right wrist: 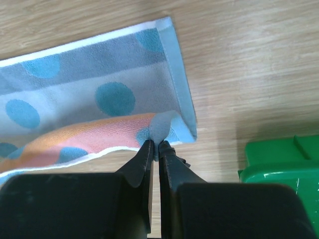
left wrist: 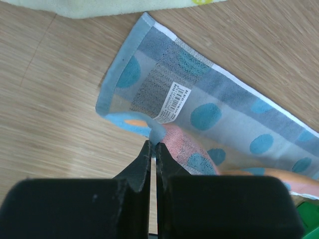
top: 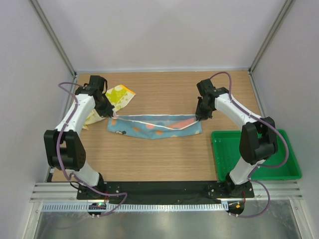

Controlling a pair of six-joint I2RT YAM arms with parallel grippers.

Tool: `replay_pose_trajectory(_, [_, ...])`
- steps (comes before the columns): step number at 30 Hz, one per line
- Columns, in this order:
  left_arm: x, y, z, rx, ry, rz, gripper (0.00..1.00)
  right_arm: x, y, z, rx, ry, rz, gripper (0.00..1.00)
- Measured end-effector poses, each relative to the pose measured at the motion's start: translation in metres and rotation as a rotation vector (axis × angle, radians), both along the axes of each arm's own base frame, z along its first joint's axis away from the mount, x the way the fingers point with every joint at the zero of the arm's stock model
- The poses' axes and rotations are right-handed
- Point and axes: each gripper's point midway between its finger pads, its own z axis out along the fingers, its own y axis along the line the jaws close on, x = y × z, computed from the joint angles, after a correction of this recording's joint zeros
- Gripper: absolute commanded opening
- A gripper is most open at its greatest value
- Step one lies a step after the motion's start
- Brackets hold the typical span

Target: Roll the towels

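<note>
The light blue polka-dot towel (top: 154, 126) lies stretched across the table's middle, folded lengthwise, with an orange-pink patch on the upper layer. My left gripper (top: 112, 115) is shut on its left corner (left wrist: 155, 135); a white barcode label (left wrist: 173, 102) shows near that end. My right gripper (top: 199, 116) is shut on its right corner (right wrist: 162, 130). The pale yellow towel (top: 117, 97) with lime and orange patches lies crumpled at the back left, partly under my left arm; its edge (left wrist: 99, 6) shows in the left wrist view.
A green plastic tray (top: 227, 154) sits at the front right, beside my right arm's base; its corner (right wrist: 279, 162) is close to the right of my right gripper. Grey walls enclose the table on three sides.
</note>
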Motion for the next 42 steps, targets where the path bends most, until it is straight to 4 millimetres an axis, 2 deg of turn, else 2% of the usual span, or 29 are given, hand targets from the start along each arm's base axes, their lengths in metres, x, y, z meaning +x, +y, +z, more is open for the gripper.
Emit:
replay_pose_trajectory(8, [0.021,0.004,-0.017,0.013,0.044,0.007,0.00,0.015,-0.003,-0.014,0.012,0.048,0.005,0.01])
replay_pose_trajectory(14, [0.024,0.007,-0.035,0.026,0.092,0.014,0.00,0.025,-0.012,-0.020,0.017,0.067,-0.013,0.01])
replay_pose_trajectory(28, [0.057,0.017,-0.040,0.039,0.086,0.028,0.00,0.047,-0.008,-0.025,0.047,0.093,-0.009,0.05])
replay_pose_trajectory(32, [0.062,0.019,-0.045,0.041,0.097,0.033,0.00,0.058,-0.008,-0.023,0.049,0.084,-0.011,0.13])
replay_pose_trajectory(36, [0.074,0.020,-0.055,0.047,0.112,0.035,0.01,0.070,-0.012,-0.031,0.048,0.093,-0.029,0.33])
replay_pose_trajectory(39, [0.085,0.021,-0.064,0.053,0.122,0.039,0.17,0.078,-0.018,-0.043,0.045,0.119,-0.058,0.59])
replay_pose_trajectory(40, [0.088,0.022,-0.067,0.055,0.130,0.041,0.34,0.084,-0.021,-0.047,0.045,0.123,-0.073,0.64])
replay_pose_trajectory(42, [0.096,0.025,-0.070,0.056,0.135,0.046,0.51,0.097,-0.029,-0.050,0.045,0.124,-0.097,0.73])
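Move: Both grippers already hold the near edge of the blue dotted towel raised. From the left gripper, the towel's far left corner is about 6 cm ahead, 3 cm left and 9 cm below, with the yellow towel's middle some 11 cm ahead and 5 cm left. From the right gripper, the far right corner is roughly 7 cm ahead, 2 cm right and 7 cm below, and the green bin's middle is 13 cm back and 25 cm right. Fold the held edge over: carry both grippers forward together about 10 cm towards the towel's far edge, sinking as you go, some 7 cm with the left and 5 cm with the right, fingers tipping slightly more downward. Near the end, open both hands to let go of the edge while still travelling forward and down, the right drifting a little left. ##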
